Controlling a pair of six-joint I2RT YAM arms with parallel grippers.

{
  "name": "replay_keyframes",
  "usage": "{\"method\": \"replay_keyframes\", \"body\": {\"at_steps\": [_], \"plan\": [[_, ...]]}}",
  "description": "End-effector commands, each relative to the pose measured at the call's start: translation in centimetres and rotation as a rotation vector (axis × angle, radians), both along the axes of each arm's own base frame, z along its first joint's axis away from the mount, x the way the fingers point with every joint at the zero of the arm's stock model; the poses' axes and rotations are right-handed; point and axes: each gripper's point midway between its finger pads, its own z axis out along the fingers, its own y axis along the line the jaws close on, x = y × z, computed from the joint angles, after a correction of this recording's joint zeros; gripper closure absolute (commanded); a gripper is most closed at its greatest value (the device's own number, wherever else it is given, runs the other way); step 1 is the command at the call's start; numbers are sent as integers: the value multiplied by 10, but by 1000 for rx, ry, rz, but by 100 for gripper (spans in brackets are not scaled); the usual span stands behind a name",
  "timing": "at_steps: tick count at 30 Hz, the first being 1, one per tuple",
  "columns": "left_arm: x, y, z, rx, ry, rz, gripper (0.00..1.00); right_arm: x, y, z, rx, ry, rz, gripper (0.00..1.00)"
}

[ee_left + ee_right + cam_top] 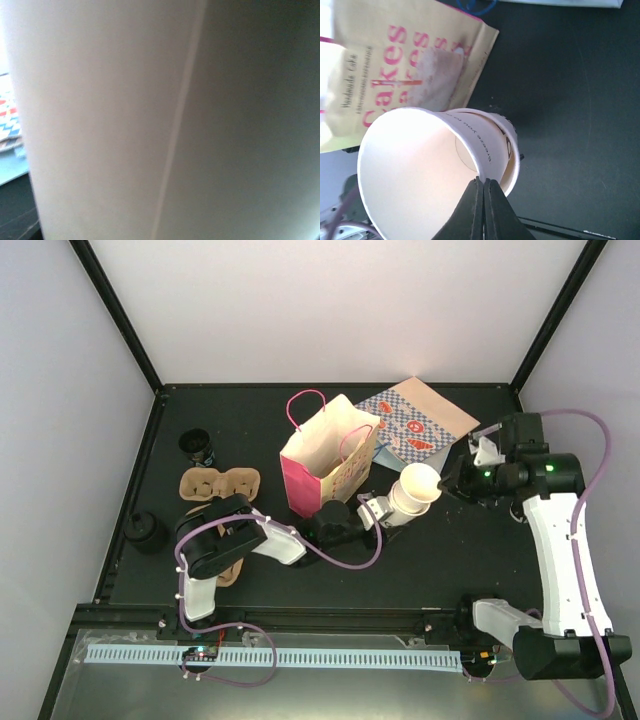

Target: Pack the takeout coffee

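The takeout coffee, a white paper cup with small dark print, hangs tilted above the table just right of the pink bag. In the right wrist view its cream inside faces the camera. It is nested in a second printed cup. My right gripper is shut on the near rim of the inner cup, also seen from above. My left gripper sits at the cups' lower end. The left wrist view is filled by blurred white cup wall, which hides the fingers.
The open pink bag stands upright at mid table. Flat patterned paper packs lie behind it. A cardboard cup carrier, a small black cup and a black lid-like object sit at the left.
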Motion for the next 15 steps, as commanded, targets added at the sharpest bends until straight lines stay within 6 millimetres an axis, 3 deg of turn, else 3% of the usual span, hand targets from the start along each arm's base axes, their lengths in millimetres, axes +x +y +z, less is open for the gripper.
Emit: {"method": "replay_keyframes", "body": {"at_steps": [1, 8, 15], "plan": [[-13, 4, -9, 24, -31, -45, 31, 7, -3, 35, -11, -95, -21, 99], [-16, 9, -16, 37, -14, -42, 31, 15, -12, 45, -55, -125, -57, 99], [-26, 18, -18, 22, 28, -43, 31, 42, -38, 77, -174, -238, -177, 99]]}}
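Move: The right hand pinches the upper paper cup by its rim, with the cup's middle about 5 cm left and 5 below. The lower cup it is being drawn from lies some 7 cm left, 2 back and 10 below. The left hand has the lower cup between its fingers, middle almost at the hand point. From the left hand, the pink bag stands about 14 cm ahead and 16 left; the checked bag lies flat roughly 24 ahead of the right hand and 5 left. Upward about 5 cm goes the right hand, then also some 2 cm forward and a little right near the end, tilting slightly as it keeps its pinch on the upper cup's rim and pulls that cup away from the lower one. The left hand works against it, sinking about 3.5 cm and easing back left with its hold on the lower cup kept. ##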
